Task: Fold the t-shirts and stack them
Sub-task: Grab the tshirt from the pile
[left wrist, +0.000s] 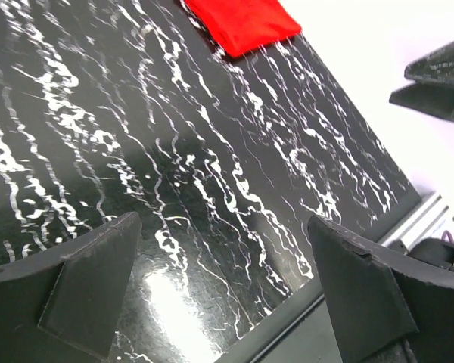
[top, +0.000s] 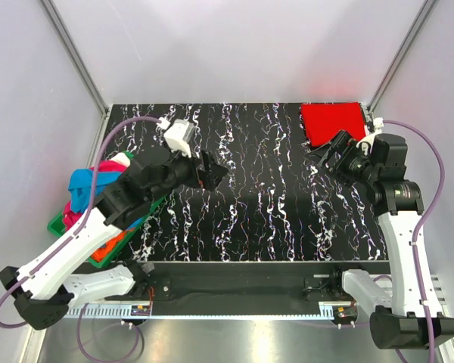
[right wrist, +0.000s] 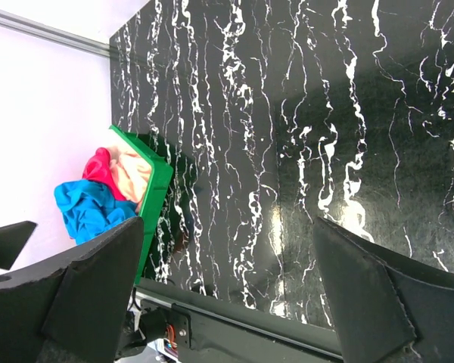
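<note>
A folded red t-shirt [top: 331, 121] lies flat at the table's back right corner; the left wrist view shows it far off [left wrist: 242, 23]. More t-shirts are heaped in the green basket [top: 58, 224] at the left: a bright blue one [top: 83, 185] on top, with pink [top: 104, 168] and orange [top: 113, 240] beside it. The right wrist view shows the blue one [right wrist: 91, 208] and the pink one [right wrist: 98, 166]. My left gripper [top: 212, 172] [left wrist: 223, 227] hangs open and empty over the table's middle left. My right gripper [top: 327, 155] [right wrist: 228, 227] is open and empty just in front of the red t-shirt.
The table [top: 257, 204] is black with white marbling, walled by pale panels on three sides. The green basket [right wrist: 155, 189] hangs over the table's left edge. A metal rail [top: 234, 287] with the arm bases runs along the near edge.
</note>
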`<state>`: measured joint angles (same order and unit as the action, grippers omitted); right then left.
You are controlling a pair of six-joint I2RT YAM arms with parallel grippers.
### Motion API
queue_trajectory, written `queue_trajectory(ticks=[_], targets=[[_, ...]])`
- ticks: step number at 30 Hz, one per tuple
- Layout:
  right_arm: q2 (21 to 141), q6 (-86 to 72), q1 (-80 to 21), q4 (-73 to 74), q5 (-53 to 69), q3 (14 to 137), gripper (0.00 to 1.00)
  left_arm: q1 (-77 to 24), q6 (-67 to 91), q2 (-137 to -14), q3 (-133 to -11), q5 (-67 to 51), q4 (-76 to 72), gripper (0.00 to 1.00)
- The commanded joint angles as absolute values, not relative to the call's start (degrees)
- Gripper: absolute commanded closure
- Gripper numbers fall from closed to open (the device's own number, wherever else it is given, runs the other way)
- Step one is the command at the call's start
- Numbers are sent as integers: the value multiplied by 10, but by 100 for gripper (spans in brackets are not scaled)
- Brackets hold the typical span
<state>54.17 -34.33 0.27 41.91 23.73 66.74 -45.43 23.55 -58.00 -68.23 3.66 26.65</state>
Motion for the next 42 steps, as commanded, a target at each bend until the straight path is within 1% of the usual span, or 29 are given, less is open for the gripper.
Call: queue_trajectory(ticks=[1,3,4,6,7,9,10,11,12,13,16,18,20,23,27,30,31,33,34,38,42], targets=[[526,-352,3,413,252,695,0,-454,233,-541,-700,127,262,1],[523,-358,3,413,255,693,0,-454,242,-526,-704,192,287,1],[523,-359,3,413,257,693,0,-453,246,-520,-710,269,300,1],[523,-360,4,411,254,685,0,-447,264,-511,-708,356,341,1],[523,-360,3,410,254,681,0,-424,275,-509,-708,428,356,1],[526,-363,4,403,258,667,0,-371,313,-510,-703,462,402,1],[526,-364,3,398,264,663,0,-286,334,-509,-697,451,426,1],[528,-368,4,386,271,651,0,-239,351,-507,-686,432,430,1],[531,-369,3,380,286,648,0,-196,394,-503,-649,414,431,1],[533,-371,3,374,293,644,0,-130,417,-500,-629,378,435,1],[535,-384,4,366,310,636,0,-63,455,-509,-565,348,432,1],[532,-392,3,352,331,624,0,-42,450,-528,-529,334,411,1],[527,-392,4,350,333,616,0,-20,423,-547,-516,296,364,2],[519,-391,4,350,328,609,0,-15,411,-607,-522,295,343,9],[514,-395,4,350,343,613,0,-1,399,-649,-540,308,330,12],[505,-396,4,350,343,616,0,-1,376,-655,-541,304,297,25],[502,-394,3,349,342,619,0,-1,374,-655,-542,301,290,38],[498,-395,4,350,341,621,0,-1,359,-650,-548,294,285,56],[497,-395,3,350,341,621,0,-1,351,-649,-553,279,287,73],[494,-407,3,349,338,619,0,-1,316,-601,-618,237,299,100],[491,-420,3,345,298,606,0,-7,286,-570,-703,186,281,100]])
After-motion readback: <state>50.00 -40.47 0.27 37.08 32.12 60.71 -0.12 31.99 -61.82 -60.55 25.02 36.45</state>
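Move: The blue t-shirt heaped in the green box lies about 31 cm to the left of the left hand, roughly level with it fore and aft and some 22 cm below. The dark pink t-shirt sits about 7 cm farther out than the blue one and 3 cm to its right, the peach one around 13 cm to its right and 2 cm farther out, the orange one some 16 cm nearer the base. From the right hand the blue t-shirt is about 68 cm left, 4 cm back and 19 cm below. Swinging left some 30 cm over the box, the left hand turns counter-clockwise about 75 degrees, then drops steeply and tips downward onto the blue t-shirt, easing a little forward. Its wide-open fingers shut there, pinching a fold of the cloth between the tips, and it lifts back up about 8 cm with that fold. ##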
